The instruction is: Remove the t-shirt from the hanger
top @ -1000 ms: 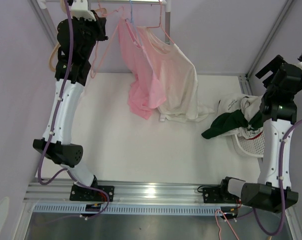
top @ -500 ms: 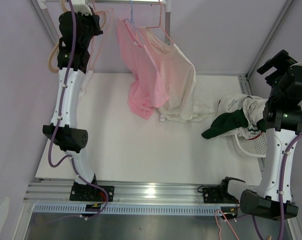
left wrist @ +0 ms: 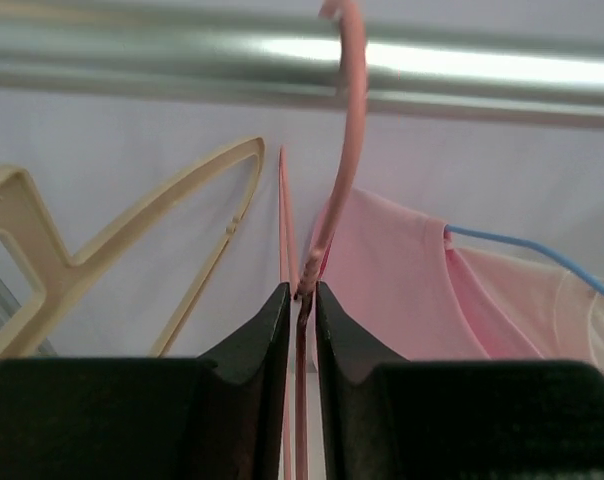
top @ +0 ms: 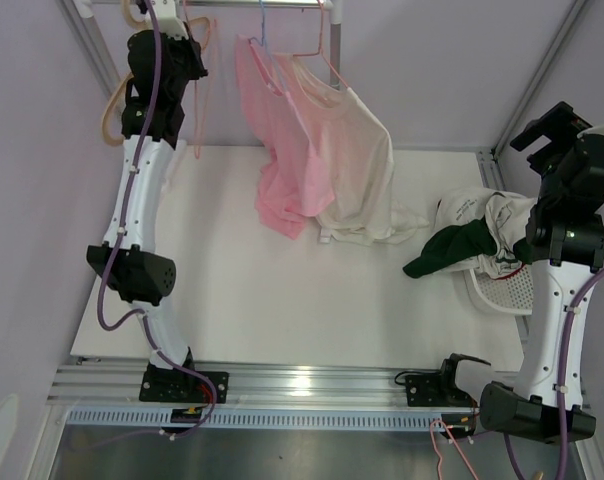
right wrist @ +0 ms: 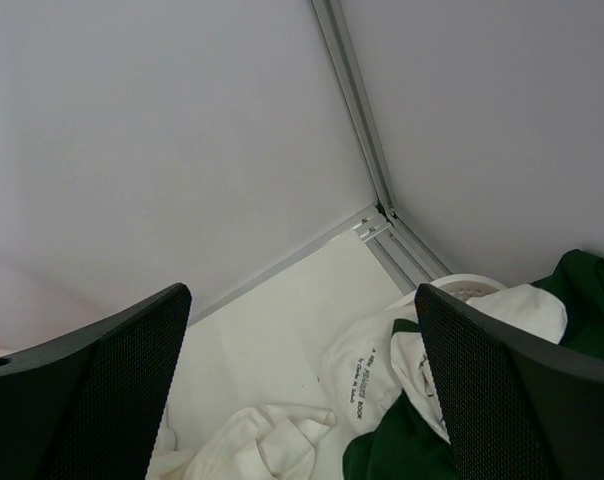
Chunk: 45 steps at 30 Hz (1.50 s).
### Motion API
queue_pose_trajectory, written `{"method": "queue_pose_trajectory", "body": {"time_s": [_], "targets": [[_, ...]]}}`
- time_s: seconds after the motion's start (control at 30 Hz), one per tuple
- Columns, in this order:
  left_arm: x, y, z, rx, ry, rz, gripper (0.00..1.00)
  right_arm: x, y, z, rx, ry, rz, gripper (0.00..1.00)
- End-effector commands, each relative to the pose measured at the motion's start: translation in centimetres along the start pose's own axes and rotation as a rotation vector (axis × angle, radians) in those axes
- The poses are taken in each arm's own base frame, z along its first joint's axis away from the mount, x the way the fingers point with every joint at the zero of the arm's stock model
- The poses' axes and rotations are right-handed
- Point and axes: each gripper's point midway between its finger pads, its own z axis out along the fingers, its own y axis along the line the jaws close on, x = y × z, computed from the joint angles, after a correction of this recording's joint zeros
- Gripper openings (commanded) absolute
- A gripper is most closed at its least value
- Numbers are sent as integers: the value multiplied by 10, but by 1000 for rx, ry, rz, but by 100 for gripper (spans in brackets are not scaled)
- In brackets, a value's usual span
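Observation:
A pink t-shirt (top: 282, 150) hangs on a blue hanger (top: 263, 25), and a cream t-shirt (top: 357, 160) hangs on a pink hanger (top: 327, 55); both are on the rail at the top. My left gripper (top: 195, 62) is up at the rail's left end, shut on the neck of a bare pink hanger (top: 197, 115). In the left wrist view its hook (left wrist: 348, 90) sits at the rail (left wrist: 162, 50), and the pink t-shirt (left wrist: 402, 285) is to the right. My right gripper (top: 560, 125) is open and empty, raised at the far right.
A cream plastic hanger (left wrist: 132, 230) hangs left of the bare pink one. A white basket (top: 507, 292) at the right holds white and green clothes (top: 452, 250), also seen in the right wrist view (right wrist: 452, 400). Frame posts stand at the back corners.
My left gripper has come down at the rail with the bare pink hanger, which now hangs straight down instead of tilted. My right arm lifted.

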Motion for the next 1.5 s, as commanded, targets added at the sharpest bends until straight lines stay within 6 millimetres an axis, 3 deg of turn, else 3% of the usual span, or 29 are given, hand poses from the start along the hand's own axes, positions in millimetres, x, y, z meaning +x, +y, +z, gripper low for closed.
{"method": "queue_pose_trajectory", "body": {"time_s": [0.0,0.13,0.17,0.23,0.37,0.47,0.5,0.57,0.63,0.9,0.93,1.1,1.17,1.2,1.47], "targets": [[-11,7,-10,-27,-23,-12,19,-8,6,-6,-37,-30,-6,99],[-10,11,-20,-47,-24,-18,29,-4,9,-5,-50,-19,-6,100],[-35,11,-33,-49,-85,-23,29,-4,10,-6,-54,-21,-6,99],[-40,14,-44,-74,-98,-16,30,-4,11,-6,-60,-20,-5,100],[-76,20,-81,-156,-155,-16,31,-5,15,-7,-75,-21,-4,99],[-82,24,-98,-246,-155,-19,31,-4,18,-8,-88,-17,4,99],[-87,17,-106,-250,-161,-4,31,-4,18,-7,-88,-16,5,100],[-92,18,-115,-314,-175,-2,40,-3,20,-7,-98,-12,11,100],[-100,4,-123,-314,-183,3,52,-4,21,-8,-103,-15,15,99],[-73,-79,-111,-206,-95,-86,59,0,28,-10,-136,2,30,100],[-50,-90,-100,-196,-37,-72,59,1,28,-11,-138,5,30,100],[-35,-125,-90,-169,-18,-119,59,2,26,-14,-134,6,23,99],[-29,-132,-85,-163,-11,-125,59,2,25,-15,-133,5,22,99],[-17,-140,-77,-148,8,-129,59,2,25,-16,-132,7,23,99],[12,-153,-62,-138,55,-127,58,5,21,-19,-123,10,10,99]]}}
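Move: About 15 cm to the left hand's right, roughly 5 cm nearer the base and 5 cm lower, is the blue hanger's near arm. The pink t-shirt on it hangs some 18 cm right, nearly level ahead, centred 25 cm below; the white t-shirt is 10 cm farther right of it, just as low. The wooden hanger is about 7 cm left, level ahead, 5 cm down. From the right hand, the blue hanger is about 52 cm left and 15 cm ahead, at similar height. Backing off the emptied salmon hanger, the left hand dips about 5 cm, draws back and up by some 14 cm each, then swings right, down and forward to the blue hanger, fingers opening wider and tips ending slightly lower, astride its near arm without closing. The open right hand drifts about 2 cm left. ##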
